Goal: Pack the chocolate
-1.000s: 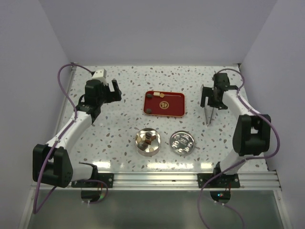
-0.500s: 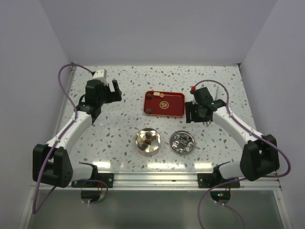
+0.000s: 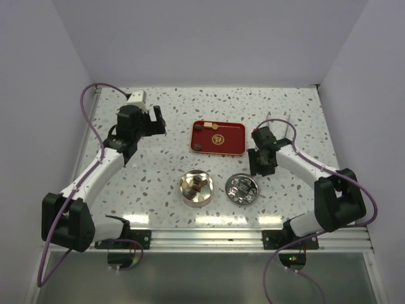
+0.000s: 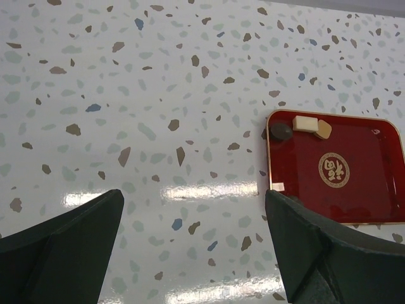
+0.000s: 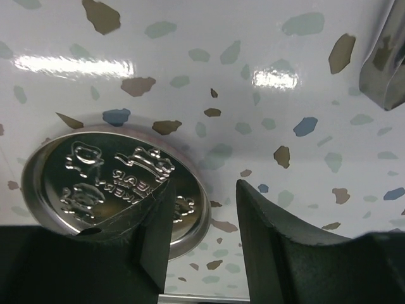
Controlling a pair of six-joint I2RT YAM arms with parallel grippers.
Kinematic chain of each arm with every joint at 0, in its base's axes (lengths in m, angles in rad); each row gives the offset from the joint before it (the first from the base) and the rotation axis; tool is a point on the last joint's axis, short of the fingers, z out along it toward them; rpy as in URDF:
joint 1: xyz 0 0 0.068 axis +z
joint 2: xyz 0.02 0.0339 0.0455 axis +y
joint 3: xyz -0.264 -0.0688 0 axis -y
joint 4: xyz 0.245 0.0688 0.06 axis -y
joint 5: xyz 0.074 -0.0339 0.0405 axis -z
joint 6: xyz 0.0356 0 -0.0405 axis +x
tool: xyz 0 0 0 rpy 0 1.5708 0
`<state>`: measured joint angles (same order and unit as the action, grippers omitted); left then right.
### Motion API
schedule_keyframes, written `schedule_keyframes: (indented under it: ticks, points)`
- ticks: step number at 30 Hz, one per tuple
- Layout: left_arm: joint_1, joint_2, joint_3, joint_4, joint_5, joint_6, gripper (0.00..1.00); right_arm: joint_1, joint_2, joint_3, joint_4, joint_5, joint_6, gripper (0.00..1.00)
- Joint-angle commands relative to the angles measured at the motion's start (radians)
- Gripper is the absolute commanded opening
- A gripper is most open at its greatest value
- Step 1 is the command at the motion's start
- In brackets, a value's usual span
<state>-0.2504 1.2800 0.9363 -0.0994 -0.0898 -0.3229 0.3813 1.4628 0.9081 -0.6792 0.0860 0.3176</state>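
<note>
Chocolate pieces lie in the red tray (image 3: 229, 140): a dark round one (image 4: 281, 131), a cream bar (image 4: 304, 123) and a tan piece (image 4: 323, 130) at its far left corner. More chocolate (image 3: 198, 183) sits inside the round tin (image 3: 187, 194). The tin's embossed lid (image 3: 242, 189) lies flat beside it. My right gripper (image 3: 261, 166) hovers at the lid's far right edge, open about halfway. In the right wrist view its jaws straddle the rim of the lid (image 5: 114, 183). My left gripper (image 3: 155, 120) stands wide open left of the tray, with nothing between its fingers.
The speckled tabletop (image 3: 158, 171) spreads around the tray and tin. An aluminium rail (image 3: 209, 237) runs along the near edge. White walls close in the back and both sides. A shiny metal edge (image 5: 386, 63) shows at the right wrist view's corner.
My right arm swung in from the back right down to the lid, and its jaws narrowed. The left gripper shifted slightly to the right and stayed open.
</note>
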Motion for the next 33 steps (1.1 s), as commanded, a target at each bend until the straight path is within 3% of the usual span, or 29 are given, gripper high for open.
schedule_keyframes:
  ticks: [1,13,19,26,33]
  points:
    - [-0.012,-0.025,0.045,-0.005,-0.013,-0.005,1.0,0.005,0.011,-0.046,0.015,-0.003,0.029,0.46]
    - [-0.01,-0.019,0.059,-0.014,-0.013,0.002,1.0,0.007,0.091,-0.084,0.072,-0.045,0.023,0.37]
    - [-0.012,-0.021,0.059,-0.014,-0.014,0.004,1.0,0.007,0.119,-0.117,0.102,-0.063,0.028,0.25]
    - [-0.012,-0.039,0.055,0.003,0.031,0.013,1.0,0.007,0.044,-0.088,0.061,-0.069,0.017,0.04]
    - [-0.012,-0.079,0.039,0.066,0.156,0.033,1.0,0.007,-0.085,0.018,-0.048,-0.083,-0.037,0.0]
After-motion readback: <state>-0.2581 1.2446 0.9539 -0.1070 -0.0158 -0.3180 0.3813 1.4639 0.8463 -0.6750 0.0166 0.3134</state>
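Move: The round tin lid lies upside down to the right hand's left, its middle about 6 cm left, 4 cm back and 4 cm below. Beyond it, the round tin of chocolates is some 23 cm left and 4 cm back of the hand; the red tray is 15 cm ahead and 15 cm left; the tongs 15 cm ahead, 8 cm right. The left hand has the lid about 31 cm right, 21 cm back and 19 cm below. The half-open right hand sinks about 4 cm and draws back some 2 cm to straddle the right-hand rim of the lid, one finger inside and one outside, then shuts fully, pinching the thin rim, and starts up again by about 2 cm. The empty left hand stays wide open, easing 2 cm up and slightly right at the end. ##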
